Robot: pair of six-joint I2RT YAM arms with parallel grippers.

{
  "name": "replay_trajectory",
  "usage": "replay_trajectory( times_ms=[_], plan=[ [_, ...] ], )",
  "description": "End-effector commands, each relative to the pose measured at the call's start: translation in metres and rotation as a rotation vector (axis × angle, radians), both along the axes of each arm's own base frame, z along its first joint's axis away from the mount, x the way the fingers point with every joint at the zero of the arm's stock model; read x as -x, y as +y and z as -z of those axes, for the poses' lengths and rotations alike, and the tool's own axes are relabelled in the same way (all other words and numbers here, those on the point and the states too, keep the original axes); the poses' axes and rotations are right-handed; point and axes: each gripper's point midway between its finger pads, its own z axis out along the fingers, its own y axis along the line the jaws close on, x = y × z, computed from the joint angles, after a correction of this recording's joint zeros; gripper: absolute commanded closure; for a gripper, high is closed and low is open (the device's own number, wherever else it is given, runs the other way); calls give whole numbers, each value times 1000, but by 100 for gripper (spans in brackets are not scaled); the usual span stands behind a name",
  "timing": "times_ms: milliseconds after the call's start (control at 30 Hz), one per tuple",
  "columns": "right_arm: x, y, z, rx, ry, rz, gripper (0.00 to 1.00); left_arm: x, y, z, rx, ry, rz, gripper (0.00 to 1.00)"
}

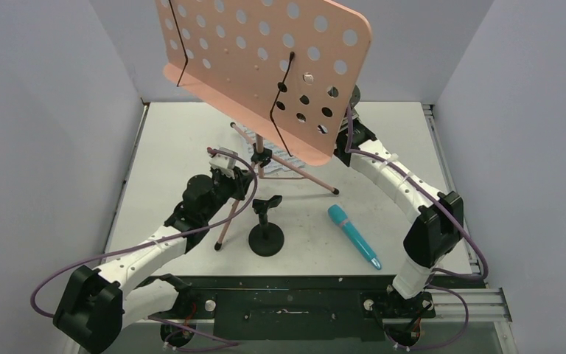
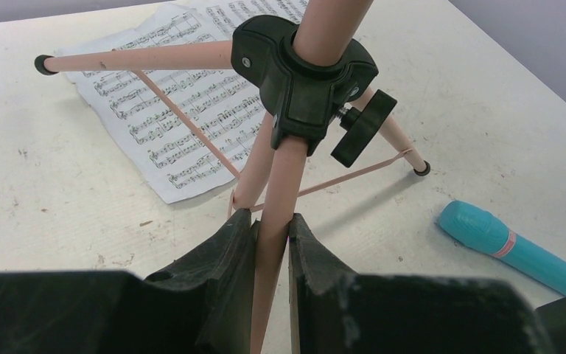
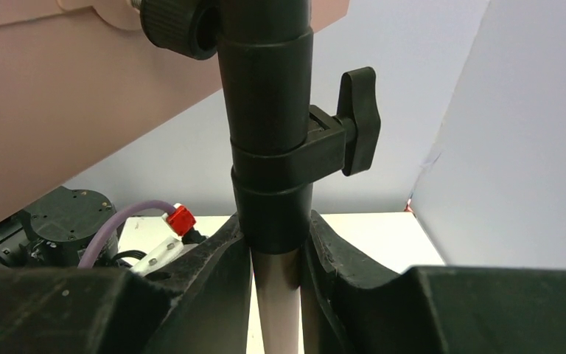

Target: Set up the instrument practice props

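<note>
The pink perforated music stand [image 1: 265,66] stands upright on its tripod in the middle of the table. My left gripper [image 2: 269,221] is shut on the tripod's near leg [image 1: 228,210], just below the black hub [image 2: 302,81]. My right gripper [image 3: 274,228] is opening around the upper pole at its black clamp collar [image 3: 269,169], under the desk. A sheet-music page [image 2: 184,110] lies flat beneath the tripod. The teal microphone [image 1: 354,236] lies on the table to the front right. The black round-based mic stand [image 1: 266,225] stands upright beside the held leg.
Grey walls [image 1: 44,110] enclose the white table [image 1: 177,140] on the left, back and right. A metal rail [image 1: 486,299] runs along the near edge by the arm bases. The stand's desk overhangs the back half of the table.
</note>
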Motion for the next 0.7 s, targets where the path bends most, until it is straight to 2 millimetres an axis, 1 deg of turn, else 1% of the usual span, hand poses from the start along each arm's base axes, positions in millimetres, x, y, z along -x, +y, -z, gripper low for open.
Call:
replay_trajectory(
  times_ms=[0, 67, 133, 267, 367, 467, 500, 600, 667],
  plan=[
    [26, 0, -30, -62, 3, -75, 74, -29, 28, -48, 134, -134, -170, 100],
    [24, 1, -29, -67, 16, -76, 64, -30, 29, -47, 133, -132, -171, 100],
    [24, 2, -28, -69, 22, -80, 59, -32, 30, -46, 135, -132, -174, 100],
    [22, 2, -25, -65, 38, -75, 42, -35, 32, -41, 135, -129, -175, 100],
    [17, 2, -19, -44, 62, -52, 19, -36, 33, -39, 138, -125, -179, 100],
    [14, 0, -10, -1, 64, -23, 11, -38, 34, -38, 143, -124, -186, 100],
    [11, -2, -3, 24, 78, -5, 9, -39, 35, -38, 146, -125, -187, 100],
    [3, -10, 8, 71, 91, 58, 1, -41, 35, -38, 150, -123, -193, 100],
    [-1, -18, 13, 88, 96, 104, 6, -43, 36, -38, 153, -124, -200, 100]
  ],
)
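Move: My left hand grips the near leg of the music stand; the tripod hub is about 6 cm ahead of it, 4 cm right and 7 cm above. That leg's foot is roughly 14 cm back, 8 cm left and 17 cm below; the microphone stand is some 12 cm back, 8 cm right and 13 cm below. My right hand holds the pole at its black collar, with the hub about 18 cm straight below and the stand's desk roughly 6 cm back and 12 cm above. I spread my right fingers almost fully to let go of the pole's collar, then sink about 3.5 cm down along the pole towards the hub, easing 2 cm forward as the wrist tilts some 10 degrees. My left hand keeps its pinch on the near leg and carries it about 3.5 cm forward and left, turning slightly counter-clockwise. ##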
